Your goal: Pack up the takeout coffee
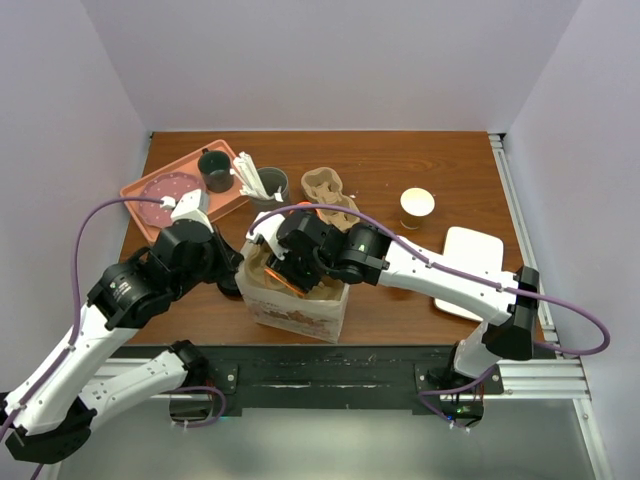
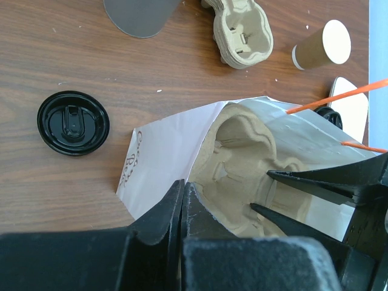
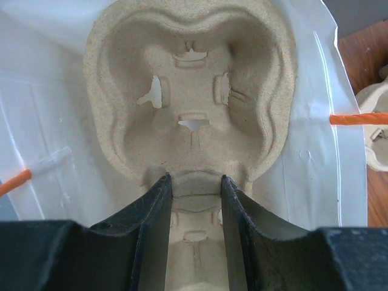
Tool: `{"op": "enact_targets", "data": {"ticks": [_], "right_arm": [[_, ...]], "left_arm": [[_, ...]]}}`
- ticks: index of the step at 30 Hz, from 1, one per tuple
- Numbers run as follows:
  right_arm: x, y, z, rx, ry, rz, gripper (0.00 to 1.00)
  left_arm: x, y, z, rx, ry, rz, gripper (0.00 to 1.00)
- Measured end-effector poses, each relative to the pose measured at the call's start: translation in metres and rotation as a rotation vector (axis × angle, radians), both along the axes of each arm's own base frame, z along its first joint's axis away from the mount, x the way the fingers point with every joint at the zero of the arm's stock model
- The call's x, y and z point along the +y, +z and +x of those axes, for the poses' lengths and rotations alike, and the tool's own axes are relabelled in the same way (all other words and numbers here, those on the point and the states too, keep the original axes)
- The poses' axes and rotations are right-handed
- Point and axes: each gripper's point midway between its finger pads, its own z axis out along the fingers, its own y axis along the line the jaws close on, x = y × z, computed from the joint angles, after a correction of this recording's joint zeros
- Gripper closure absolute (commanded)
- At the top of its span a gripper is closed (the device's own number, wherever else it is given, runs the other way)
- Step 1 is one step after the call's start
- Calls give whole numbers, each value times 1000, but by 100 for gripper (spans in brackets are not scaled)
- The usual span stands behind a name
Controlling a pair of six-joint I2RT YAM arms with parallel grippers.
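Note:
The takeout coffee, a small tan cup with a pale rim, stands on the table to the right, apart from both arms; in the left wrist view the cup is at the top right. My right gripper reaches down into the white paper bag and is shut on the middle ridge of a cardboard cup carrier inside it. My left gripper is shut on the bag's left rim.
A stack of spare carriers and a grey tumbler with white utensils stand behind the bag. A pink tray holds a dark mug. A black lid lies left of the bag. A white tray is at the right.

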Motion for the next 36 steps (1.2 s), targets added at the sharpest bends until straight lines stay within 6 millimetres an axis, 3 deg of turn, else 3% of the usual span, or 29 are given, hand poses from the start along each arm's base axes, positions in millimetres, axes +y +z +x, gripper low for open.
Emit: {"op": "enact_targets", "data": {"ticks": [13,25,34,36], "right_arm": [[-6,6,-8,27,31,-35,76],[-11,-34,-12,97,16,-149,78],[-15,-48,-11,112,-36,-178,57],[-15,-50,-11,115,-43,-181,48]], "left_arm": [[-9,4,1,-34,-62,-12,100],[-25,0,-4,-49,-156,-57,100],[-27,-1,-7,-47,-174,-70,100],[-28,-1,-7,-47,-177,-73,100]]}}
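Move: From the right gripper, which already has the carrier part-way inside the mouth, the middle of the paper bag lies about 10 cm below, 3 back and 2 to the right; a second carrier stands some 26 cm ahead and 8 to the right. From the left gripper, already pinching the bag's left rim, the bag's middle is about 12 cm right, 3 back and 13 below, the black lid 6 ahead and 5 left, the grey holder 24 ahead and 3 right. Keep the right fingers on the carrier's bridge and, after easing slightly back and to the right, push down about 5 cm into the paper bag, tipping the fingers some 10 degrees steeper. Meanwhile keep the left gripper shut on the bag's rim and carry it about 3 cm to the right, turning some 10 degrees clockwise. ##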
